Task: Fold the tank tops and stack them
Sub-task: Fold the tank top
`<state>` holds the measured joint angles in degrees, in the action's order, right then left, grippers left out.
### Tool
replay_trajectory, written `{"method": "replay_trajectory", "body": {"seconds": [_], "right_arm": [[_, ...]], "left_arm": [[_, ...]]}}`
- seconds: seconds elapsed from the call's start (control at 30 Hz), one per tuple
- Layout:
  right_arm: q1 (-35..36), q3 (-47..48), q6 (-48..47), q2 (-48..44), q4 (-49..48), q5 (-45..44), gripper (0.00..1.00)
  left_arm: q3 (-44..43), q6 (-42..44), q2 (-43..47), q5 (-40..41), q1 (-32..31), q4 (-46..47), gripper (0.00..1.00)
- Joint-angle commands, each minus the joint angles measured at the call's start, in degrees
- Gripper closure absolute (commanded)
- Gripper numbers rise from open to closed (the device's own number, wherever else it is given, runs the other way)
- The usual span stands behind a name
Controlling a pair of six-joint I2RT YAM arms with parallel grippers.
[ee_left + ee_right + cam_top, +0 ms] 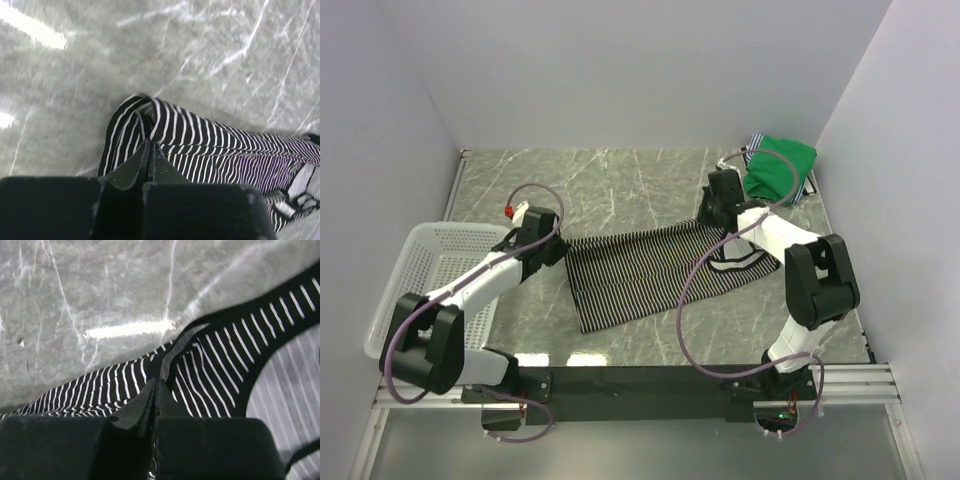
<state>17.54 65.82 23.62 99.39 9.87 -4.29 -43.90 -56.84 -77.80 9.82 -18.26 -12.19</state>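
Observation:
A black-and-white striped tank top (640, 275) lies spread across the middle of the marble table, straps to the right. My left gripper (563, 248) is shut on its far left corner, and the left wrist view shows the striped cloth (210, 145) bunched up at the closed tips of that gripper (150, 143). My right gripper (706, 214) is shut on the far right edge. In the right wrist view its tips (159, 381) pinch the cloth (215, 370) by a dark-edged strap. A bright green tank top (780, 168) sits crumpled at the back right corner.
A white mesh basket (415, 245) stands at the left edge beside my left arm. A bit of striped cloth (757, 143) pokes out from under the green top. White walls close in the table on three sides.

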Motion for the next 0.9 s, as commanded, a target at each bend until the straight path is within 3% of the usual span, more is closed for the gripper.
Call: {"method": "replay_trajectory", "body": {"seconds": [0.0,0.33,0.87], "right_arm": [[-0.67,-2.89,2.13,-5.00,-2.48,-2.74,1.00],[-0.67,-14.13,4.51,-11.94,-4.77,-4.32,1.00],[-0.23,-23.28,5.74,-16.08,-6.71,-5.72,1.00]], "left_arm": [[3.28,-1.08,3.70,-0.51,-0.90,1.82,0.99],[10.67,-2.31,11.26,0.11,-4.32,1.81,0.99],[15.86,-4.51,11.09,0.63,-7.66,3.83,0.99]]}}
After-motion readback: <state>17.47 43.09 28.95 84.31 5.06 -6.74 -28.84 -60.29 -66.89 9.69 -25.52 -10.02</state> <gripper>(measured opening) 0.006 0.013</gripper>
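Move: Both grippers already hold the lifted far edge of the striped tank top. From the left gripper, the near left corner lies about 15 cm back, 3 cm right and 7 cm below. From the right gripper, the near edge lies some 14 cm back, 5 cm right and 6 cm below; the white-lined armhole is about 6 cm back and 7 cm right, and the green tank top some 13 cm ahead and 18 cm right. Keep both grippers shut on the far edge and draw it back towards the near edge over the lower layer, the left about 7 cm and the right about 8.5 cm. Let both sink some 3.5 cm on the way, lowering the cloth, and let the right one drift a little to the right. Hold the wrists nearly unturned. ##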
